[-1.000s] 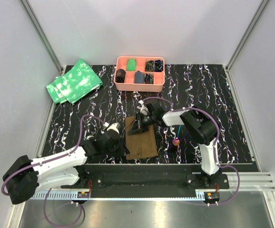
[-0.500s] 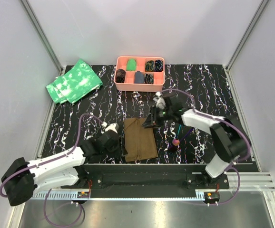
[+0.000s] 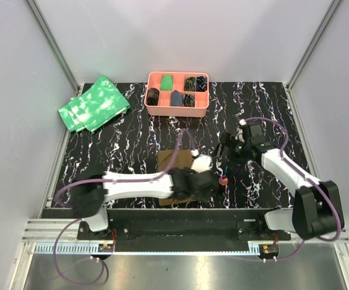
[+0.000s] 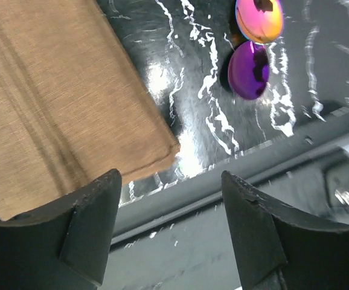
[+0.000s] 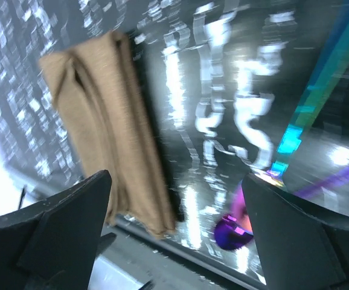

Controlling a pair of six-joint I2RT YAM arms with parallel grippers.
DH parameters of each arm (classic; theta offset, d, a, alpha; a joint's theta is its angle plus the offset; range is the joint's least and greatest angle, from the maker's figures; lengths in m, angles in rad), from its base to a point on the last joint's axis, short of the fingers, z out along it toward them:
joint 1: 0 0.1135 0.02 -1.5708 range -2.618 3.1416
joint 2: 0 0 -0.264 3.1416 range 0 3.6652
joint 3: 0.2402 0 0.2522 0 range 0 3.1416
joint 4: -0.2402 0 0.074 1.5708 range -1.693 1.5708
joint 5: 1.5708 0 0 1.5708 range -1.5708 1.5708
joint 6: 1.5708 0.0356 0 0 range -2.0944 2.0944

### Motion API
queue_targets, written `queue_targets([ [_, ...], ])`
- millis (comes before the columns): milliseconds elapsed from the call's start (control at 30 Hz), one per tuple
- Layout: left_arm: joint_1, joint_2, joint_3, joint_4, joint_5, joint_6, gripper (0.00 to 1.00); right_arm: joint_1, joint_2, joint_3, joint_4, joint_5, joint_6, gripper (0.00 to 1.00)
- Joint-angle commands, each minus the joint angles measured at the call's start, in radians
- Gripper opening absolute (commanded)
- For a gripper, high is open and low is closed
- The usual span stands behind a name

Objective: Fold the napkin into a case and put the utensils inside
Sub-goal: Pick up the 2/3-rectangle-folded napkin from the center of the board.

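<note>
The napkin [image 3: 173, 159] lies flat on the mat as a narrow, layered brown case, its near part hidden under my left arm. In the left wrist view the cloth [image 4: 60, 103] fills the upper left, its corner just ahead of my open, empty left gripper [image 4: 169, 178] [image 3: 208, 187]. The utensils [image 3: 223, 179] lie right of the cloth: a pink-orange rounded end [image 4: 259, 18], a purple end [image 4: 250, 69] and a teal stem [image 5: 295, 136]. My right gripper [image 5: 176, 178] [image 3: 224, 153] hovers open and empty between the cloth [image 5: 108, 121] and the utensils.
A pink compartment tray [image 3: 177, 111] with dark and green items stands at the back centre. Green mottled cloths [image 3: 95, 103] lie at the back left. The metal rail of the table's near edge [image 4: 235, 175] runs just beyond my left fingers.
Both grippers opened and let go of the cloth, which now lies flat. The right gripper drew back to the right. The left arm swung right across the cloth's near end.
</note>
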Motion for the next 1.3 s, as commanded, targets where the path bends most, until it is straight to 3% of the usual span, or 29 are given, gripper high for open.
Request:
queue_targets([
  [0,-0.054,0.213,0.233,-0.274,-0.2,-0.086,0.68,-0.041,-0.149,0.022,-0.151,0.202,-0.065,1.0],
  [133,-0.085,0.311,0.345,-0.348,-0.234,-0.111,0.67,-0.076,-0.2,0.015,-0.18,0.218,-0.088,1.0],
  [467,-0.088,0.432,0.367,-0.362,-0.243,-0.129,0.61,-0.081,-0.165,-0.004,-0.153,0.118,-0.087,1.0],
  [700,-0.082,0.442,0.338,-0.347,-0.279,-0.134,0.46,-0.081,-0.148,-0.036,-0.093,0.025,-0.082,1.0],
  [900,-0.077,0.358,0.242,-0.301,-0.248,-0.126,0.17,-0.081,-0.111,-0.051,-0.027,-0.067,-0.077,0.94],
  [1000,-0.072,0.232,0.171,-0.268,-0.214,-0.109,0.06,-0.06,-0.076,-0.038,0.013,-0.124,-0.071,0.94],
  [1167,-0.043,0.078,0.035,-0.143,-0.081,-0.068,0.04,0.054,0.071,0.036,0.07,-0.202,-0.056,0.96],
  [1267,-0.023,0.003,-0.024,-0.092,-0.033,-0.063,0.03,0.112,0.128,0.027,0.189,-0.245,0.018,0.97],
])
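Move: The folded napkin's near right corner lies roughly 7 cm below the open left hand, almost straight under it. The napkin's middle is some 9 cm ahead and 7 cm to the left of that hand; the utensils' orange and purple heads are about 6 cm ahead and 10 cm to its right. From the right hand the napkin's middle is some 9 cm back and 17 cm left, the heads 11 cm back and 1 cm left, all about 8 cm below. Sinking about 7 cm while the wrist rolls some 25 degrees so its fingers point more steeply down, the left hand closes on the napkin's near right corner, pinches it, then lifts it 3 to 4 cm and carries it about 4 cm left. The right hand, wide open, first swings 5 cm right and slightly up, then returns about 8 cm left towards the napkin, sinking a little. ##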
